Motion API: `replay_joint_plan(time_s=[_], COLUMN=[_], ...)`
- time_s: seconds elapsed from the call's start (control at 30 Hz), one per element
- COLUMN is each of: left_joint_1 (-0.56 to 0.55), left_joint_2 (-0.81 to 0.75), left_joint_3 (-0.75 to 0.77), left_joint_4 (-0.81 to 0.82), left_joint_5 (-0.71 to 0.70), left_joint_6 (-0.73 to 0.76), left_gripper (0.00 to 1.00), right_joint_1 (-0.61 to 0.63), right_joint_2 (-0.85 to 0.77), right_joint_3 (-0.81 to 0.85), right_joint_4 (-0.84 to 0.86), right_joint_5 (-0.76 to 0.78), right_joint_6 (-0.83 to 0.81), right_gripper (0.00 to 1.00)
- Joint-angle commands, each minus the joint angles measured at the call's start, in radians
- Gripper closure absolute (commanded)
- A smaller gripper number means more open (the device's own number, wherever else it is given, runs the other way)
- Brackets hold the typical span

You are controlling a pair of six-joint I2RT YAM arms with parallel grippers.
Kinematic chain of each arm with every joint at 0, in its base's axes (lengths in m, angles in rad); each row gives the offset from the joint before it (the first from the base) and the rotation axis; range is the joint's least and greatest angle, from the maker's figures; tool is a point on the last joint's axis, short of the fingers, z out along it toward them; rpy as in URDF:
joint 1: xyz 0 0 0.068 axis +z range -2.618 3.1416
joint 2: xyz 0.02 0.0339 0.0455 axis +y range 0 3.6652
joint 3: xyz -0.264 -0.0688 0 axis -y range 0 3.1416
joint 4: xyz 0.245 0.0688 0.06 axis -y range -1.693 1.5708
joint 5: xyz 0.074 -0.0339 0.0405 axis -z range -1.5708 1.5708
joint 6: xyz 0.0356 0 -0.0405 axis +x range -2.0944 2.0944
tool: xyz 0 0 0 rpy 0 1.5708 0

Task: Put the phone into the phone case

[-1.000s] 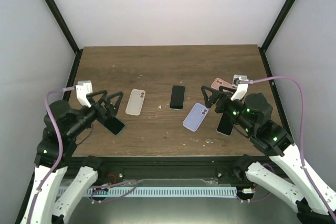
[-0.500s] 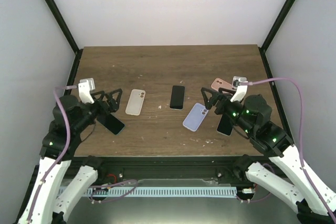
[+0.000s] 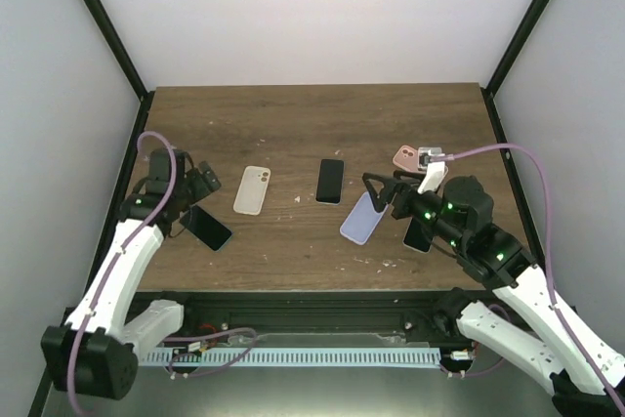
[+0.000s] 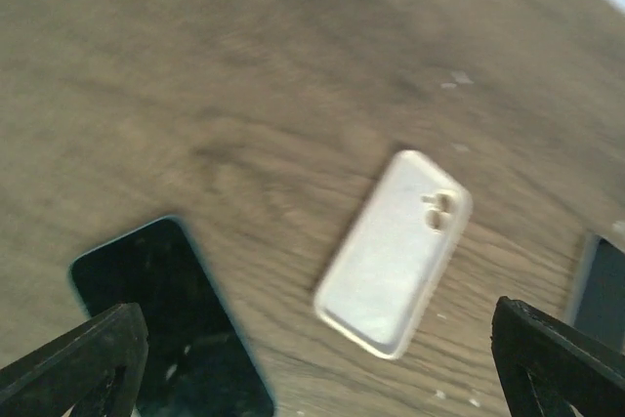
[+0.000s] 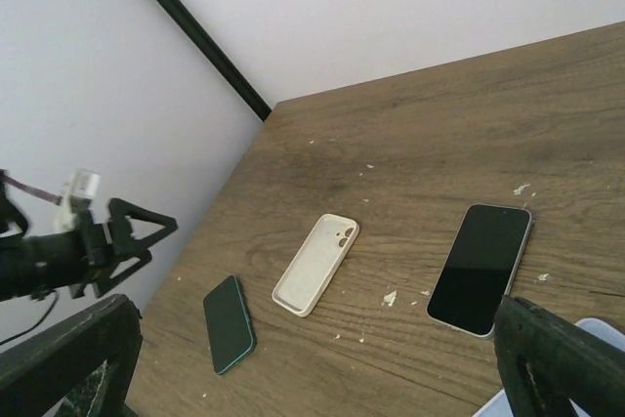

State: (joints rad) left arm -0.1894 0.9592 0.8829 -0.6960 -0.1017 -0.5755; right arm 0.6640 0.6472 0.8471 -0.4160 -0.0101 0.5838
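Observation:
A cream phone case (image 3: pixel 252 190) lies left of centre on the wooden table (image 3: pixel 312 119), and a dark green phone (image 3: pixel 208 228) lies nearer at its left. A black phone (image 3: pixel 331 181) lies at the centre. My left gripper (image 3: pixel 207 187) is open and empty, above the table between the green phone and the cream case. The left wrist view shows the green phone (image 4: pixel 166 329) and the cream case (image 4: pixel 395 251) below the open left gripper (image 4: pixel 317 368). My right gripper (image 3: pixel 376 192) is open and empty over a lavender case (image 3: pixel 363 218). The right wrist view shows the cream case (image 5: pixel 314 264), the green phone (image 5: pixel 229 323) and the black phone (image 5: pixel 480 268).
A pink case (image 3: pixel 406 156) lies at the back right. Another dark phone (image 3: pixel 418 234) lies under the right arm. Black frame posts (image 3: pixel 103 21) stand at the table's back corners. White crumbs (image 5: pixel 391 297) dot the wood.
The left arm has swung back and left, its gripper now lower by the table's left edge. The right gripper has moved left, over the lavender case. Nothing on the table moved.

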Motion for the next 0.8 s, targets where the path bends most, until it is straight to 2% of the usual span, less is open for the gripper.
replay_joint_plan(time_s=[0.0,0.07,0.23,0.4,0.57,0.77], left_joint_1=[0.145,0.185,0.192,0.195,0.193,0.191], left_joint_2=[0.087,0.148,0.286,0.442,0.496,0.507], left_joint_3=[-0.062,-0.076,-0.082,-0.061,-0.082,-0.089], left_joint_4=[0.004,0.002,-0.005,0.000,0.015,-0.004], left_joint_5=[0.055,0.073,0.021,0.031,0.047,-0.002], left_joint_6=[-0.145,-0.192,-0.284,-0.270,-0.290,-0.307], left_gripper=[0.02,0.02,0.03,0.03,0.05,0.05], right_joint_1=[0.011,0.010,0.010,0.010,0.010,0.010], right_joint_2=[-0.007,-0.008,-0.013,-0.020,-0.037,-0.043], right_joint_3=[-0.020,-0.029,-0.041,-0.045,-0.048,-0.046], right_joint_4=[0.037,0.050,0.055,0.053,0.037,0.026], right_joint_5=[-0.036,-0.057,-0.074,-0.085,-0.071,-0.055], right_joint_6=[-0.011,-0.017,-0.021,-0.020,-0.028,-0.039], right_gripper=[0.00,0.00,0.00,0.00,0.00,0.00])
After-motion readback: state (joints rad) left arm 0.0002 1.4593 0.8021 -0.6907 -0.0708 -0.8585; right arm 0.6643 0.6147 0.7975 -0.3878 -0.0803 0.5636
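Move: Nearly below the open left hand lies the teal-edged black phone: about 4 cm back, 2 cm to the left and some 19 cm down. At the same depth, the cream case lies roughly 8 cm ahead and 12 cm right of that hand, and the middle phone about 11 cm ahead and 36 cm right. From the right hand, the teal-edged phone is some 44 cm left, 8 cm ahead and 30 cm below. Dropping about 17 cm towards the teal-edged phone, the left hand also swings some 5 cm left early on, then sinks almost straight. The wrist tips about 30 degrees further down and turns roughly 25 degrees counter-clockwise, lining the still-open fingers up with the phone's long sides near its far-left end; contact can't be made out. The descent eases off at the end. ##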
